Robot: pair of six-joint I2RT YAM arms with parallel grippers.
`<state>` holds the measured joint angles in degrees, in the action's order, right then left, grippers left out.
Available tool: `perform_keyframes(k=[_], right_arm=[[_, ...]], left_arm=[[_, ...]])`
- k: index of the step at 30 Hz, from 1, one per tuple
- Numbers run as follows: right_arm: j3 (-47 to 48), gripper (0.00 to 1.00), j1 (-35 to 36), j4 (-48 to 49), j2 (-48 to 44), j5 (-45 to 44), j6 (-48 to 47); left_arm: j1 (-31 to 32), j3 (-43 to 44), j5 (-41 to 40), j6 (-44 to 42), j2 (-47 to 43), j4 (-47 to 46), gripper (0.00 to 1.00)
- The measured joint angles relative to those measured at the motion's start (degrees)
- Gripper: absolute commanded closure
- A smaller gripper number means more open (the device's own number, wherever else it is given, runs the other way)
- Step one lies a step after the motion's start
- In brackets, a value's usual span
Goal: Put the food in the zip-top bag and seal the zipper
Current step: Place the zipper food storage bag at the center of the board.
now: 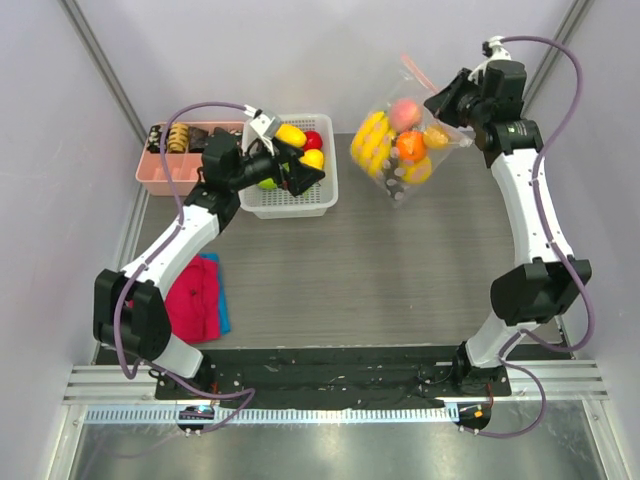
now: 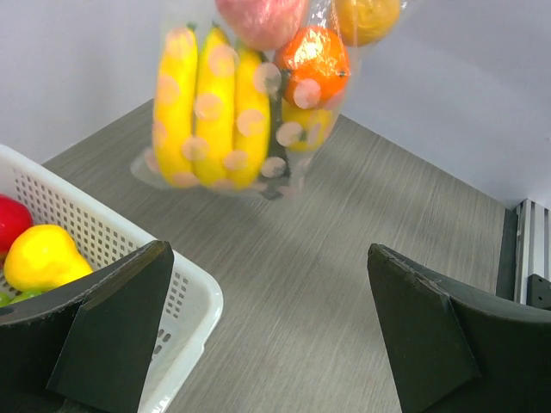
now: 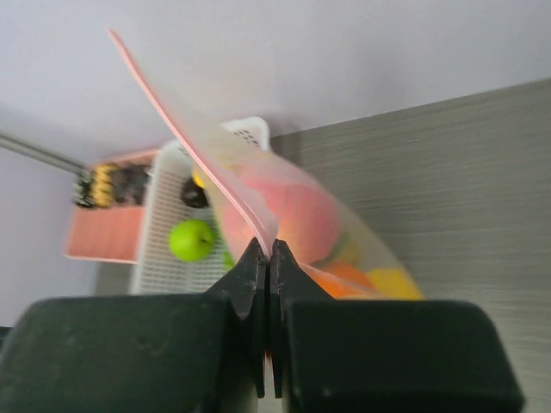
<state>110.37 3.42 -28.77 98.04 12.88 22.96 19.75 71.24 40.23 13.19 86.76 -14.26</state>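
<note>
The zip-top bag [image 1: 400, 150] hangs above the table at the back right, clear with pale dots. My right gripper [image 3: 265, 251] is shut on its top edge, right beside the pink zipper [image 3: 185, 129], which slants up and away. Food inside the bag: yellow bananas [image 2: 211, 107], a pink peach [image 2: 261, 17] and an orange [image 2: 314, 60]. My left gripper [image 2: 267, 335] is open and empty, hovering at the right rim of the white basket [image 1: 290, 200] and facing the bag. More food lies in the basket: a yellow fruit [image 2: 43, 258], a red piece [image 1: 313, 140] and a green apple [image 3: 191, 239].
A pink divided tray [image 1: 180, 165] with dark snack pieces stands left of the basket. A red cloth [image 1: 195, 300] over a blue one lies at the near left by the left arm. Walls close off the back and sides.
</note>
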Motion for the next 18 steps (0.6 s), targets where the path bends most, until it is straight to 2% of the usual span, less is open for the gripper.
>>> perform_keyframes(k=[7,13,18], right_arm=[[-12.0,0.99,0.6,4.1,-7.8,-5.9,24.5],[-28.5,0.99,3.0,9.6,-15.8,-20.3,40.2],[-31.6,0.99,7.9,9.6,-19.2,-33.5,47.1]], left_arm=[[0.0,0.4,0.2,0.5,0.5,0.0,0.0],[0.0,0.9,0.4,1.7,0.5,0.0,0.0],[0.0,0.9,0.4,2.7,0.6,0.0,0.0]])
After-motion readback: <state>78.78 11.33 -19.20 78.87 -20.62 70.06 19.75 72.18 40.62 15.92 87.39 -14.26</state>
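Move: The filled zip-top bag already hangs from the shut right fingers, its middle about 6 cm left, 5 cm back and 12 cm below them. The board's centre lies from the right hand roughly 18 cm back, 23 cm left and 37 cm down; the white basket is about 33 cm left of that hand, level with it fore and aft. From the left hand the board's centre is some 7 cm back, 4 cm right and 32 cm below. The bag, still pinched by its zipper rim, is drawn back towards the robot about 5 cm by the right hand, which also sinks about as far and edges slightly right. The wrist meanwhile turns clockwise and rolls its left side up, each by some 35 degrees, bringing the bag round; the fingers keep their hold. ##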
